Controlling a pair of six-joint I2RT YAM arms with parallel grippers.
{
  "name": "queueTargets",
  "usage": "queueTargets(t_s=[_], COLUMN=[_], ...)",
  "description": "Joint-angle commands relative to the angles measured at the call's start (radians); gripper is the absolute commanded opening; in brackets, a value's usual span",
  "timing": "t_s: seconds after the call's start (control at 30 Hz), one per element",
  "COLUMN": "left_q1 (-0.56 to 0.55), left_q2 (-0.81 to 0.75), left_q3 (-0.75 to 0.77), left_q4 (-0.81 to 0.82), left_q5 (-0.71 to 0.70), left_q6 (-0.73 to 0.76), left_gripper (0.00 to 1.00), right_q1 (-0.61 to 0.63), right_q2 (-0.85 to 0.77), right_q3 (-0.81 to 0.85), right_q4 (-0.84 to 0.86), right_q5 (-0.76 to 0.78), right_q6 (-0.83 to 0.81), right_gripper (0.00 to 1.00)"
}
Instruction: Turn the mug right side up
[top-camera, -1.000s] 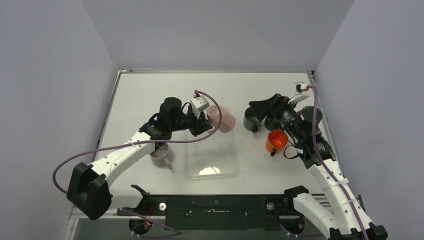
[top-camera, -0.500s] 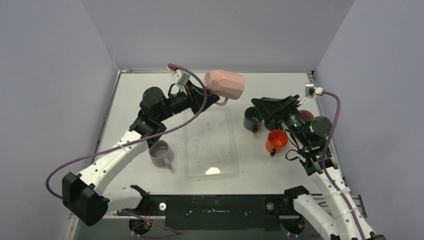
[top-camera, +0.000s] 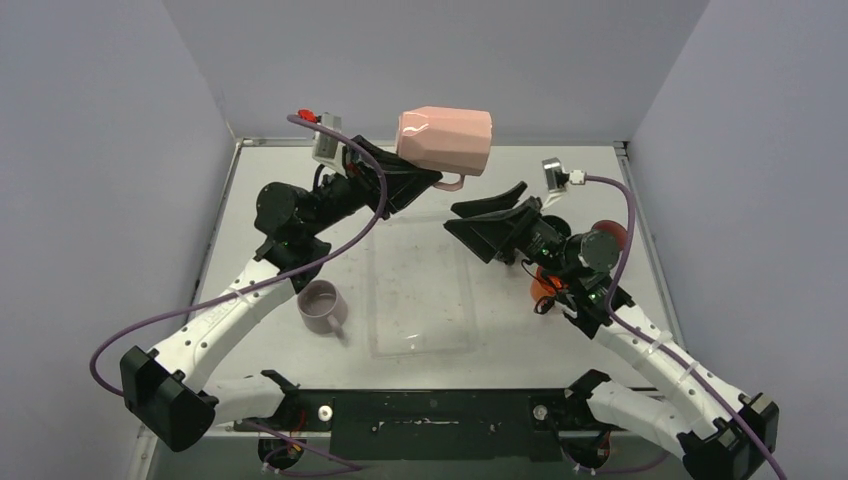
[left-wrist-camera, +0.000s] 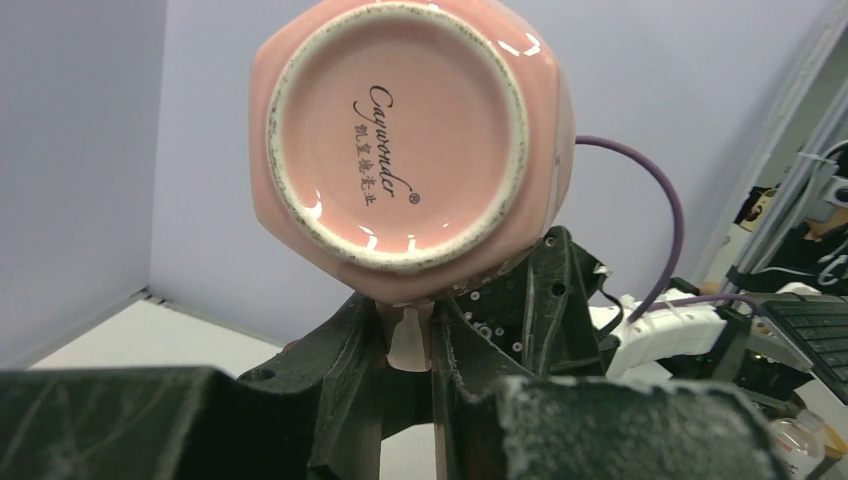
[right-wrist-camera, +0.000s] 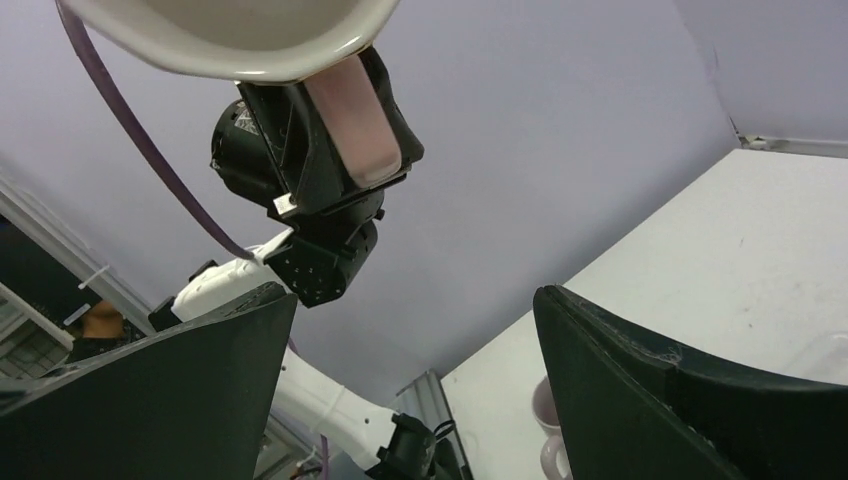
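The pink mug (top-camera: 445, 140) hangs high above the table on its side, handle down. Its base (left-wrist-camera: 398, 130) faces the left wrist camera and its white rim (right-wrist-camera: 240, 35) shows at the top of the right wrist view. My left gripper (top-camera: 432, 180) is shut on the mug's handle (left-wrist-camera: 408, 340), which sits pinched between the two black fingers. My right gripper (top-camera: 452, 218) is open and empty. It points left and up, just below and to the right of the mug, apart from it.
A mauve mug (top-camera: 320, 305) stands upright on the table left of a clear tray (top-camera: 420, 295). An orange mug (top-camera: 543, 288) and a red object (top-camera: 612, 235) are partly hidden behind the right arm. Walls close the table on three sides.
The left arm lifted the pink mug from the tray to high above the table, tipped on its side. The right arm swung left and up toward it, jaws still open.
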Motion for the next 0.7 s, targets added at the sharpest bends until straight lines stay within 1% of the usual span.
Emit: queueTargets(t_s=[0.0,0.13,0.23,0.3,0.5,0.67], left_q1=[-0.019,-0.024,-0.026,-0.028,-0.04,-0.046], left_q2=[-0.036,-0.055,-0.062,-0.066,-0.071,-0.073], left_q3=[0.078,0.068,0.063,0.057,0.053,0.047], left_q4=[0.206,0.203,0.206,0.213,0.227,0.229], left_q5=[0.019,0.022,0.019,0.017,0.031,0.036], left_q6=[-0.054,-0.05,-0.058,-0.064,-0.073,-0.075], left_gripper=[0.0,0.0,0.0,0.0,0.0,0.0], right_q1=[0.051,0.056,0.058,0.06,0.061,0.064], right_q2=[0.048,0.089,0.112,0.128,0.156,0.18], right_q3=[0.105,0.154,0.194,0.216,0.257,0.287], right_q4=[0.149,0.252,0.281,0.287,0.269,0.266], right_q5=[0.064,0.067,0.043,0.022,0.001,-0.01], right_q6=[-0.08,-0.061,-0.058,-0.056,-0.061,-0.059], right_gripper=[0.93,0.91,0.89,0.85,0.63,0.37])
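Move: The pink mug hangs in the air by its handle in the left fingers, body above and mouth facing the right arm. The handle lies about 2 cm ahead of the open right hand, 2 cm to its left and 7 cm above; the mug body is some 5 cm ahead, 3 left and 13 above. On the table, roughly 32 cm below the right hand, the nearer green mug stands about 16 cm ahead and 15 right, the orange mug 6 ahead and 23 right. For the left hand, the handle is between its pads, a centimetre to the right. The right hand rises about 10 cm to the handle below the mug body, edging barely a centimetre left at the start, while its wrist rolls some 20 degrees so its forward side lifts; from partway up, its wide-open fingers begin to close and end about half open, one on each side of the handle, not yet shut on it. The left hand keeps its pinch on the handle and draws the mug back about 3 cm and up nearly as much, its wrist turning only slightly, so that the two sets of fingertips meet from opposite sides. ##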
